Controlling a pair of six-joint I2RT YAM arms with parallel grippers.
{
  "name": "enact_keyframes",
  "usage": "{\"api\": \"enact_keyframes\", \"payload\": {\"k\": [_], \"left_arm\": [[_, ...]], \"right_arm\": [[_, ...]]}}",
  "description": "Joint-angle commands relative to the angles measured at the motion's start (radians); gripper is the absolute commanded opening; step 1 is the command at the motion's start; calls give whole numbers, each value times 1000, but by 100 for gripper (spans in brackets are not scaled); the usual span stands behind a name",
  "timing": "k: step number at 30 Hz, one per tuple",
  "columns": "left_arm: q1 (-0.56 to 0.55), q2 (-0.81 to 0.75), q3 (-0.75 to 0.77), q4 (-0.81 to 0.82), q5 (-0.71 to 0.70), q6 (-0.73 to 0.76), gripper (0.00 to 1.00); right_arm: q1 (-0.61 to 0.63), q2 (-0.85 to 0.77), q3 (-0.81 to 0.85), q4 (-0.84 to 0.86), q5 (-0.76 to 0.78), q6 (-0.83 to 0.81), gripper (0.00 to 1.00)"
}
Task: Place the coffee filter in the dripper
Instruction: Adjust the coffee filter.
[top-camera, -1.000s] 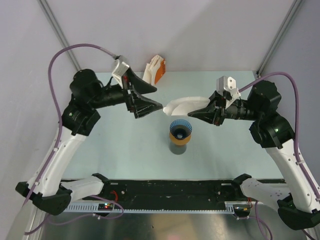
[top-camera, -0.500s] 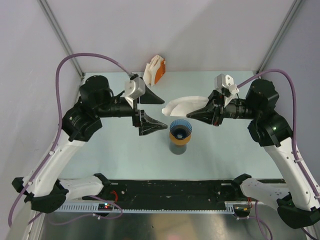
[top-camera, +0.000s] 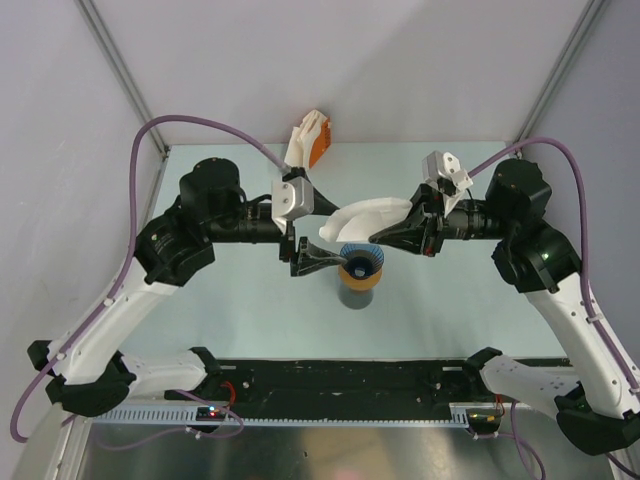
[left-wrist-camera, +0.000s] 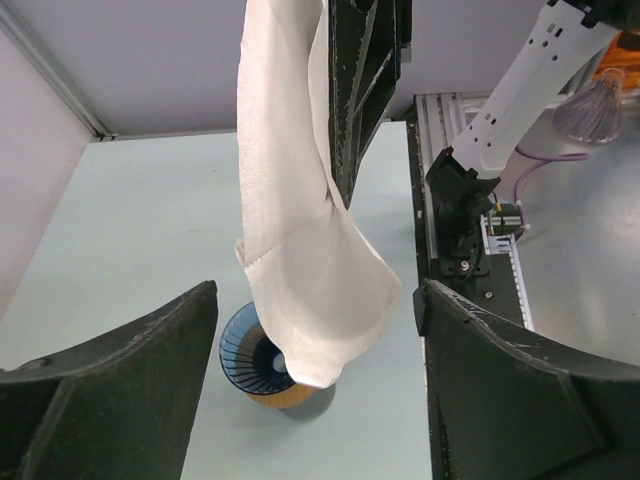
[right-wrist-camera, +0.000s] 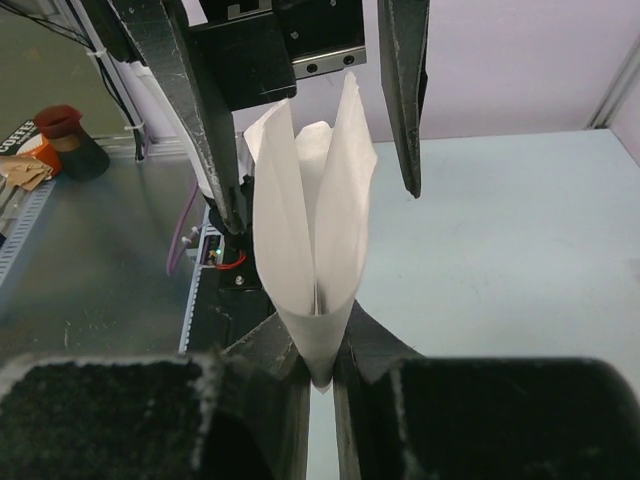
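Note:
The blue ribbed dripper stands on an orange ring on a dark grey cup at the table's middle. My right gripper is shut on the narrow end of the white coffee filter and holds it in the air, just above and behind the dripper. My left gripper is open, with one finger on each side of the filter's free end. In the left wrist view the filter hangs over the dripper. In the right wrist view the filter is pinched at the right gripper.
An orange and white object lies at the table's far edge. A black rail runs along the near edge between the arm bases. Grey walls and metal posts close in the back and sides.
My left gripper has swung right and back, staying open, and now straddles the filter beside the dripper. My right gripper has shifted the filter slightly left, closer over the dripper.

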Motion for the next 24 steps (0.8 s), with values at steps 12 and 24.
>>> {"api": "enact_keyframes", "payload": {"k": [12, 24], "left_arm": [[-17, 7, 49, 12, 21, 120, 52], [-17, 20, 60, 13, 23, 35, 7]], "right_arm": [[24, 13, -2, 6, -41, 23, 18], [8, -5, -2, -24, -19, -11, 45]]}}
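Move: The coffee filter's middle is roughly 5 cm to the right of the left hand, 1 cm ahead and a little above, its loose end already between that hand's open fingers. The dripper on its glass server is about 8 cm ahead of the left hand, 7 cm to its right and some 30 cm below. From the right hand, which still pinches the filter, its middle is about 4 cm left, 1 cm ahead and 2 cm higher. Nearly in place, the left hand shuts its wide-open fingers almost fully and pinches the filter's loose end, tilting only about 5 degrees. The right hand, holding the other end, eases back, left and down by about 1 cm in all, turns slightly, then stops and starts to spread its fingers, loosening its pinch. ##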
